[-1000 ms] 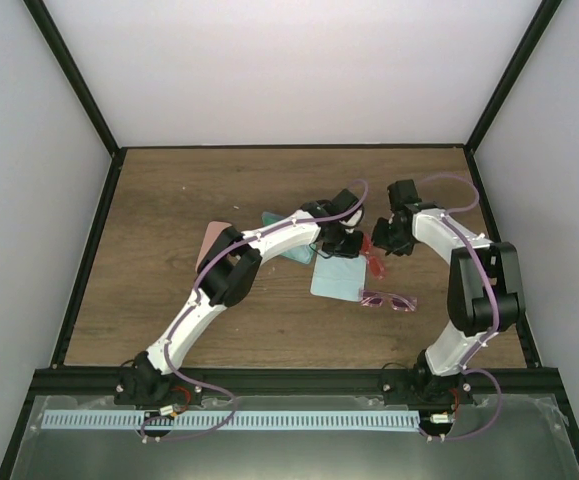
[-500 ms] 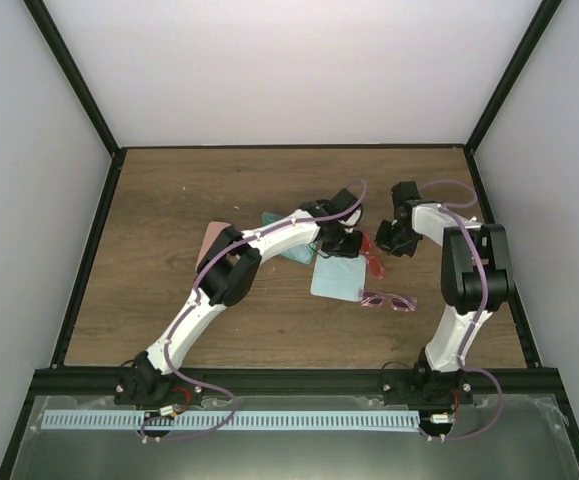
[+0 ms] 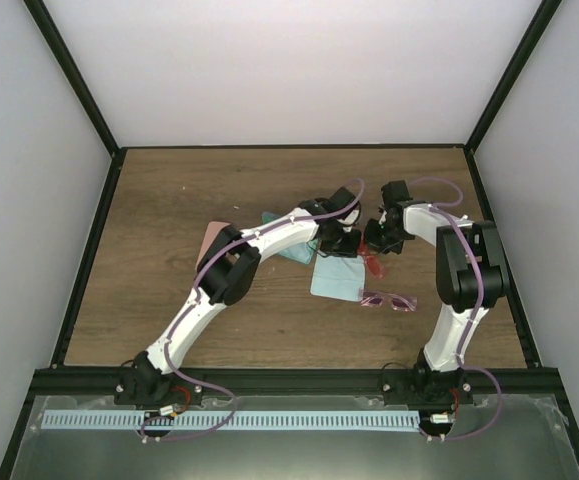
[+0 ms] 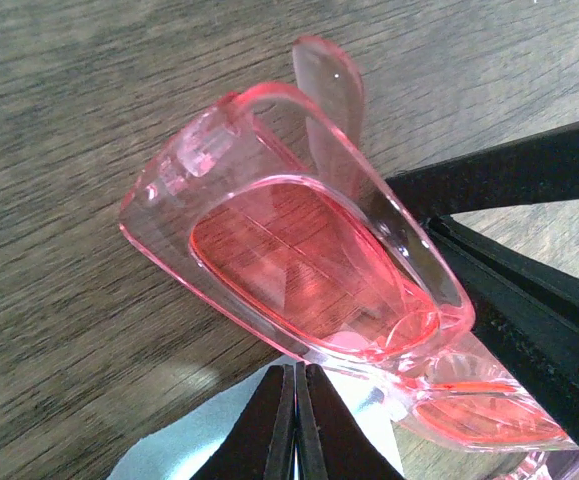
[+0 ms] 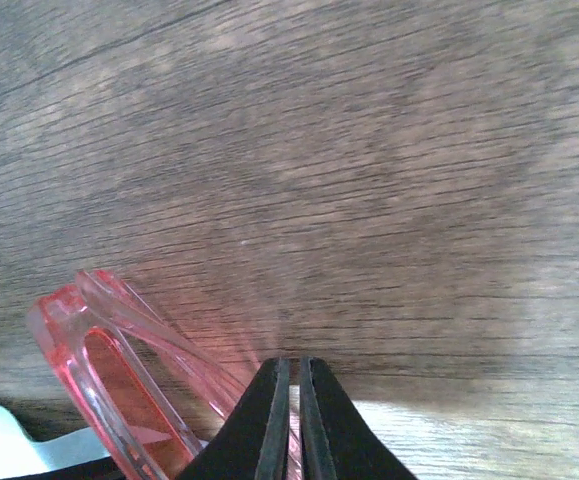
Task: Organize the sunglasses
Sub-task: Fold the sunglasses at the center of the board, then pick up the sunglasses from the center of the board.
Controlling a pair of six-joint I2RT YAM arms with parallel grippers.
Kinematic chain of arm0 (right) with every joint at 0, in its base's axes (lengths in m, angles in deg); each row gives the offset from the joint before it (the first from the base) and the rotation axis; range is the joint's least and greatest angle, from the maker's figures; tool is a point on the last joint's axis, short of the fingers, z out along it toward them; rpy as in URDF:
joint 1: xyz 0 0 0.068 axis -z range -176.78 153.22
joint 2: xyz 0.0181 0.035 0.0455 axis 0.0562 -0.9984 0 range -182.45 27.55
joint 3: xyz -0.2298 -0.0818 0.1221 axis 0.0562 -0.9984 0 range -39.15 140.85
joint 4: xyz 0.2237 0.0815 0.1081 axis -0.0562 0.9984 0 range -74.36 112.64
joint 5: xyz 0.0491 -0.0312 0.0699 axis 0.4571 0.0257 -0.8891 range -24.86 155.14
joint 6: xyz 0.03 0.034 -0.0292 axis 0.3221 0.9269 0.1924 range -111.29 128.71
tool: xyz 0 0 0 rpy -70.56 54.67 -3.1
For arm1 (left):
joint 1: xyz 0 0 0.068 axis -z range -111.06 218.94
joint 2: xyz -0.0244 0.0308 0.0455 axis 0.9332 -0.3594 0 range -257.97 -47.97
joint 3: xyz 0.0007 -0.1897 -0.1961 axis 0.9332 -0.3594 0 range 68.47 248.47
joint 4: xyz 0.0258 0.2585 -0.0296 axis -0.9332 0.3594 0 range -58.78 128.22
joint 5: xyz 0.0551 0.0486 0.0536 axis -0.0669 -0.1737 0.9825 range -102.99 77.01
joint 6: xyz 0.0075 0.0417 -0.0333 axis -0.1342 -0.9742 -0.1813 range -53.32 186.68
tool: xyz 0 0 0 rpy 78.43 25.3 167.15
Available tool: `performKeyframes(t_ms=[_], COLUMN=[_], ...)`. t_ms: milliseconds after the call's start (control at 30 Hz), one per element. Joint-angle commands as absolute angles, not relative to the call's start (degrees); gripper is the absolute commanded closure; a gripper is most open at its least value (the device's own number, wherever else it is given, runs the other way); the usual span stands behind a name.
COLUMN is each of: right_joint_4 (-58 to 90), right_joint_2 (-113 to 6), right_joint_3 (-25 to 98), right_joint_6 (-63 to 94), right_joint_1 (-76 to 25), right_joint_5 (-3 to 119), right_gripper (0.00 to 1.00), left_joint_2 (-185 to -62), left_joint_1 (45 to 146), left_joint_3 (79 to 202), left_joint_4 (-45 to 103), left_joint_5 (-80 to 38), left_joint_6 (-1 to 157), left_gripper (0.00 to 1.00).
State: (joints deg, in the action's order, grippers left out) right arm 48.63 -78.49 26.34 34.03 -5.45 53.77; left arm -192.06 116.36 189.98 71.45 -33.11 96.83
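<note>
The red-lensed sunglasses [image 3: 374, 262] stand tilted on edge near the table's middle and fill the left wrist view [image 4: 309, 270]. My left gripper [image 3: 347, 245] is shut. Its tips [image 4: 296, 368] meet the frame's lower rim, and nothing shows between them. My right gripper [image 3: 374, 243] is shut on a thin pink arm of these sunglasses [image 5: 99, 390]; a pink strip shows between its tips [image 5: 289, 362]. Its black fingers [image 4: 509, 180] cross the right of the left wrist view. The pinkish-purple sunglasses [image 3: 389, 300] lie flat nearer the front.
A pale blue cloth [image 3: 334, 280] lies under and in front of the red pair [image 4: 199, 440]. A pink case [image 3: 212, 240] lies to the left beside the left arm. A blue-grey item [image 3: 272, 219] is partly hidden under that arm. Black frame posts border the table.
My right gripper has moved left to the red sunglasses and closed its jaws on their arm. The left arm and the other things have stayed put.
</note>
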Motion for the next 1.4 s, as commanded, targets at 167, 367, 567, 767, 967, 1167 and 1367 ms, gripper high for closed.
performKeyframes(t_ms=[167, 367, 567, 767, 967, 1167, 1367], right_joint_4=[49.94, 52.65, 52.70, 53.05, 54.00, 54.38, 54.35], right_joint_2=[-75.97, -71.90, -70.09, -69.32, -70.67, -74.06, -78.24], right_joint_3=[25.99, 28.76, 29.05, 25.72, 26.66, 28.85, 30.11], right_joint_6=[32.54, 33.40, 31.32, 29.75, 27.25, 25.32, 24.96], right_joint_1=[-7.32, -7.23, -7.26, -7.20, -7.24, -7.21, -7.24], right_joint_5=[45.75, 52.97, 50.63, 53.64, 54.34, 54.40, 52.10], right_gripper=[0.95, 0.77, 0.61, 0.56, 0.44, 0.40, 0.38], left_joint_2=[-196.42, -195.07, -191.99, -190.57, -185.13, -181.90, -178.24], left_joint_1=[116.53, 116.53, 116.50, 116.49, 117.18, 117.68, 118.33], left_joint_3=[189.76, 188.94, 185.56, 184.45, 182.98, 182.58, 180.44], left_joint_4=[74.19, 74.43, 73.33, 73.61, 73.17, 74.48, 74.97], left_joint_5=[-33.74, -33.13, -32.39, -31.80, -26.11, -22.94, -21.34], left_joint_6=[98.40, 97.72, 97.48, 97.28, 94.09, 92.13, 92.26], left_gripper=[0.96, 0.96, 0.96, 0.96, 0.96, 0.96, 0.96])
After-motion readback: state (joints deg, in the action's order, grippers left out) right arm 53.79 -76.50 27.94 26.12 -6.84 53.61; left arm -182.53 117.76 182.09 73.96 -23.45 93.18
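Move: The pink sunglasses stand folded or nearly so between the hands: their middle lies about 4 cm right and 1 cm back of the left hand, and some 3 cm back and 2 cm left of the right hand, near fingertip height. From the right hand, the cloth lies about 8 cm back and 9 cm left, 1 cm lower, and the purple sunglasses 14 cm back and 4 cm right. Right hand rises about 5 cm, opens wide and sinks astride the pink sunglasses; left withdraws 3 cm up-left. ##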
